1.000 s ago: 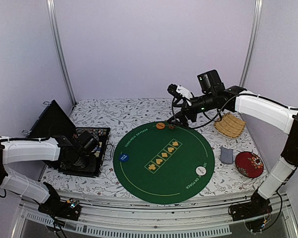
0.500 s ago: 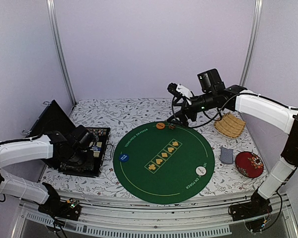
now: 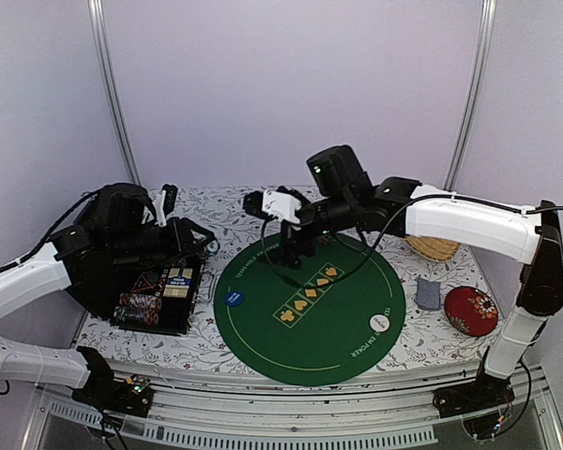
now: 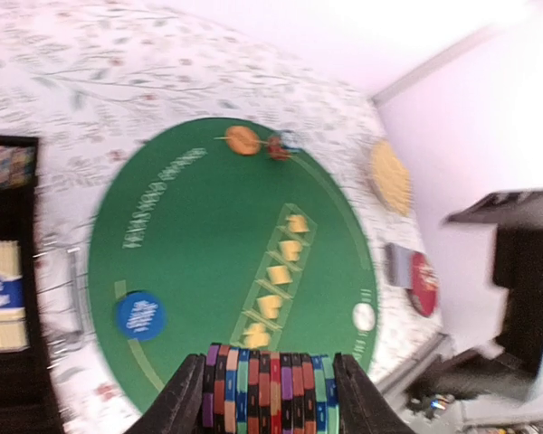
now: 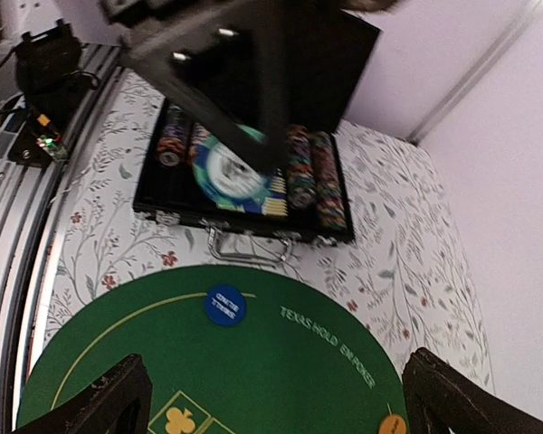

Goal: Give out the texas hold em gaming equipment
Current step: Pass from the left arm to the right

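Observation:
In the left wrist view my left gripper (image 4: 267, 393) is shut on a stack of several striped multicoloured poker chips (image 4: 267, 387), held edge-on above the near rim of the green mat (image 4: 208, 235). From above, this gripper (image 3: 199, 242) hangs over the open black case (image 3: 159, 292). My right gripper (image 3: 286, 251) is open and empty above the mat's back left. On the felt lie a blue disc (image 3: 233, 298), a white disc (image 3: 380, 322) and an orange disc (image 4: 243, 140) with small chips (image 4: 278, 147) beside it. Grey-blue cards (image 3: 429, 293) lie right of the mat.
The case (image 5: 244, 185) holds rows of chips and a card deck; its lid stands up at the far left. A red dish (image 3: 471, 310) sits at the right and a wicker coaster (image 3: 433, 248) behind it. Metal rails run along the table's near edge.
My left arm has risen out of the case with the chip stack and swung toward the mat. My right arm has moved left from the back right to over the mat's back left.

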`<state>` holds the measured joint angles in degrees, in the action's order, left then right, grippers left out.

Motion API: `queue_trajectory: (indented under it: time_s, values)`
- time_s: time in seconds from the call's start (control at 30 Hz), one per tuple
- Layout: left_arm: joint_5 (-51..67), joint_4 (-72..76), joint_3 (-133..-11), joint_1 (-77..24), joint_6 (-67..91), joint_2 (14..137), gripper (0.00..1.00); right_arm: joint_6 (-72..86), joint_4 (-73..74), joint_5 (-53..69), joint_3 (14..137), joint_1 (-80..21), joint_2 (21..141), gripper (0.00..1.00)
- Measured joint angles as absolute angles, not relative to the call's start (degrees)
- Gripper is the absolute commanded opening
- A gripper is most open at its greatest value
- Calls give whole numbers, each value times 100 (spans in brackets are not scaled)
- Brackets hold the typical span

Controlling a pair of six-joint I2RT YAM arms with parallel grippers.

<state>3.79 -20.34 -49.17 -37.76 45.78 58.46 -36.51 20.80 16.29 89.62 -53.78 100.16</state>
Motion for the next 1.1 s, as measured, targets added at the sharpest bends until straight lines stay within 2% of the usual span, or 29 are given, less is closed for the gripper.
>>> queue_trajectory:
  time_s: [0.13, 0.47, 0.6, 0.83, 0.97, 1.0, 1.07, 1.1]
  values:
    - [1072, -1374, -4915, -3776, 4652, 6112, 0, -4003, 1769, 1857, 9166, -5682, 10475, 98]
    - [1697, -808, -4910, -3776, 4648, 6302, 0, -4252, 1280, 2008, 9959, -5769, 11277, 70]
    - [1765, -790, -4910, -3769, 4648, 6313, 0, -4248, 1179, 2012, 9981, -5826, 11424, 65]
    - [1752, -753, -4910, -3747, 4654, 6313, 0, -4246, 1122, 1979, 10014, -5887, 11526, 41]
    - [1780, -744, -4910, -3710, 4711, 6311, 0, -4289, 1129, 1885, 10064, -5898, 11548, 16]
    - [1785, -738, -4910, -3708, 4711, 6311, 0, -4292, 1149, 1872, 10077, -5898, 11548, 17]
    - [1785, -722, -4910, -3706, 4711, 6305, 0, -4292, 1155, 1861, 10088, -5900, 11548, 42]
    - [1785, -718, -4908, -3701, 4713, 6302, 0, -4292, 1155, 1859, 10088, -5900, 11548, 51]
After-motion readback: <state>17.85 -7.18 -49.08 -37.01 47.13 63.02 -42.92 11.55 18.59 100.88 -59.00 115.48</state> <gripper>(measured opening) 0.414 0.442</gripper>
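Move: The chip stack, already in the left gripper's fingers, lies about 14 cm to the right gripper's left, 1 cm back and 5 cm lower. So from the left gripper, the open right gripper is some 14 cm right, 1 cm ahead and 5 cm up. Far below the left gripper, some 23 cm down, the small blind button lies about 4 cm ahead and 2 cm right; the chip case's middle is roughly 6 cm ahead and 14 cm left. Bring the right gripper left about 9 cm, easing down some 2 cm, to the stack in the left fingers, and close it from wide open until its fingers pinch the chips. Meanwhile carry the stack about 5 cm right and a little up to meet it, tilting the left wrist some 15 degrees, then hold it still without loosening the left grip. ##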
